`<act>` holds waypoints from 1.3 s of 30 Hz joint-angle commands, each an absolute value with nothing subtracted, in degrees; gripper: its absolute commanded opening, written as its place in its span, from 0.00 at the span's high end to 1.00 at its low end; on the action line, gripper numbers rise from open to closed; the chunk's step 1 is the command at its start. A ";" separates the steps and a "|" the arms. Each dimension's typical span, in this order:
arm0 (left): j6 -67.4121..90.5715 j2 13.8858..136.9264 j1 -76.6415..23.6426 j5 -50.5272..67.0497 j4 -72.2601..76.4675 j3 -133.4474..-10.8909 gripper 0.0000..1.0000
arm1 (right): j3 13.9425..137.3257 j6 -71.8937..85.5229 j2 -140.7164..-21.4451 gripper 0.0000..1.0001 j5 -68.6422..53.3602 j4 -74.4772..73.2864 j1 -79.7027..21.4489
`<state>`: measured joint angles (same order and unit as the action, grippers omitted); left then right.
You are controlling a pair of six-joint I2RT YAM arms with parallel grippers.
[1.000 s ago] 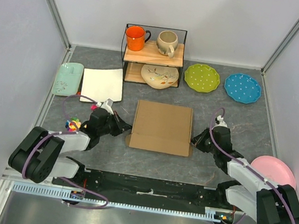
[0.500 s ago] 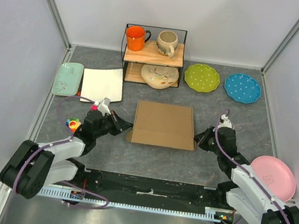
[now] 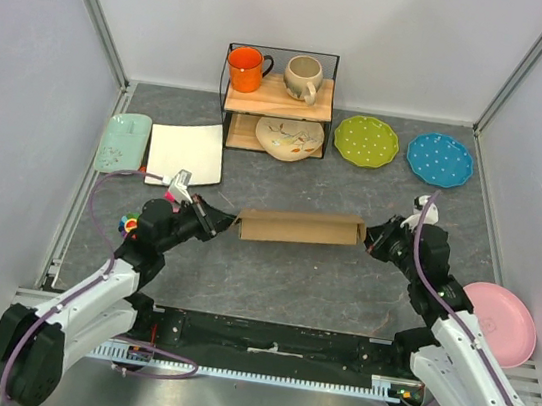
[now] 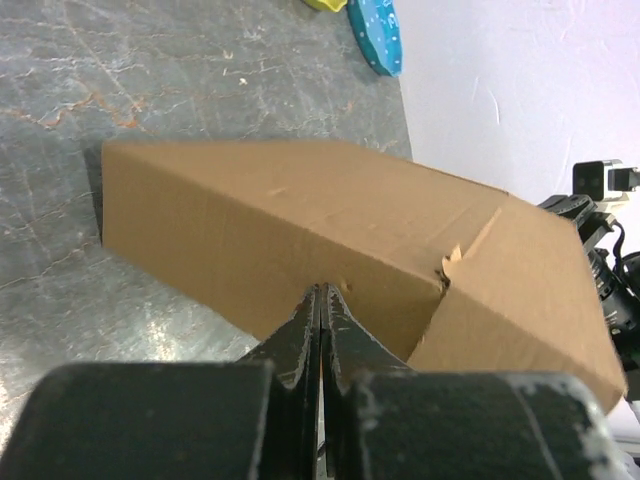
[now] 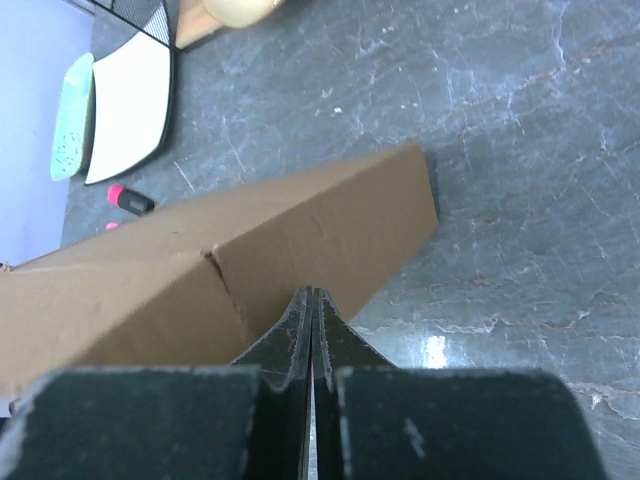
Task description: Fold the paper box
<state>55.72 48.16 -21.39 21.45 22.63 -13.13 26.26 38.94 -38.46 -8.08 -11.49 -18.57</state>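
The paper box [image 3: 300,227] is a brown cardboard box, folding up so that from above it shows as a narrow strip at mid-table. My left gripper [image 3: 233,223] is shut, its tips against the box's left end. My right gripper [image 3: 367,235] is shut too, its tips against the right end. In the left wrist view the shut jaws [image 4: 322,290] touch the box's [image 4: 300,220] side wall near a flap seam. In the right wrist view the shut jaws [image 5: 308,292] meet the box's [image 5: 300,245] other wall. No cardboard shows between either pair of fingers.
Behind the box a small rack [image 3: 277,103] holds an orange mug [image 3: 246,68], a beige mug [image 3: 303,76] and a bowl [image 3: 288,138]. A green plate [image 3: 366,141] and a blue plate [image 3: 440,159] lie back right, a white square plate [image 3: 186,154] and a mint tray [image 3: 122,142] back left, and a pink plate [image 3: 499,321] near right.
The box lay flat a second ago; it is now folding up between the two grippers. Both grippers have risen almost straight up, jaws shut throughout.
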 commanded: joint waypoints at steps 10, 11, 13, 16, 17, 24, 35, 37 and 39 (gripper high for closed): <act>55.37 48.95 -22.32 24.53 15.47 -22.33 0.98 | 30.59 38.85 -39.99 1.00 -10.02 -11.61 -19.42; 55.20 49.13 -22.32 24.26 15.47 -21.54 0.98 | 29.89 38.67 -39.82 1.00 -10.02 -11.34 -19.42; 55.11 49.31 -22.32 23.73 16.43 -20.57 0.98 | 27.34 38.67 -39.03 1.00 -10.28 -10.20 -19.42; 55.46 48.87 -22.32 23.03 18.98 -18.02 0.98 | 24.53 39.37 -37.63 1.00 -11.25 -8.27 -19.42; 55.72 48.78 -22.32 22.94 19.68 -17.23 0.98 | 24.00 39.46 -37.27 1.00 -11.60 -7.74 -19.42; 54.85 50.36 -22.32 22.32 22.06 -20.65 0.98 | 28.47 37.44 -38.84 1.00 -11.78 -6.25 -19.42; 53.18 49.48 -22.32 17.41 32.78 -20.04 0.98 | 29.00 36.56 -40.16 1.00 -11.16 2.37 -19.42; 52.91 49.48 -22.32 16.44 32.78 -19.60 0.98 | 29.00 36.48 -41.39 1.00 -10.99 2.81 -19.34; 52.73 50.09 -22.32 16.43 32.52 -19.16 0.98 | 28.30 36.56 -42.44 1.00 -10.64 2.81 -19.51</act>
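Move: The closed paper box is still held between the two shut grippers, far end low and lid leaning forward. Its middle lies about 13 cm right of the left hand, 2 ahead and 4 below; from the right hand, 13 cm left, 2 ahead and 4 below. The white pad is some 22 cm ahead and 17 left of the left hand, 14 lower; the green plate is roughly 32 cm straight ahead of the right hand, 14 below. The box stays pinched by its end walls between both shut pairs of fingertips as the hands bob up 2 or 3 cm and sink back. Then the left climbs to about 5 cm above its start and 3 forward, tilting up some 10 degrees, while the right eases 2 cm forward and 1 up, carrying the box's upper edge forward, towards the shelf. ##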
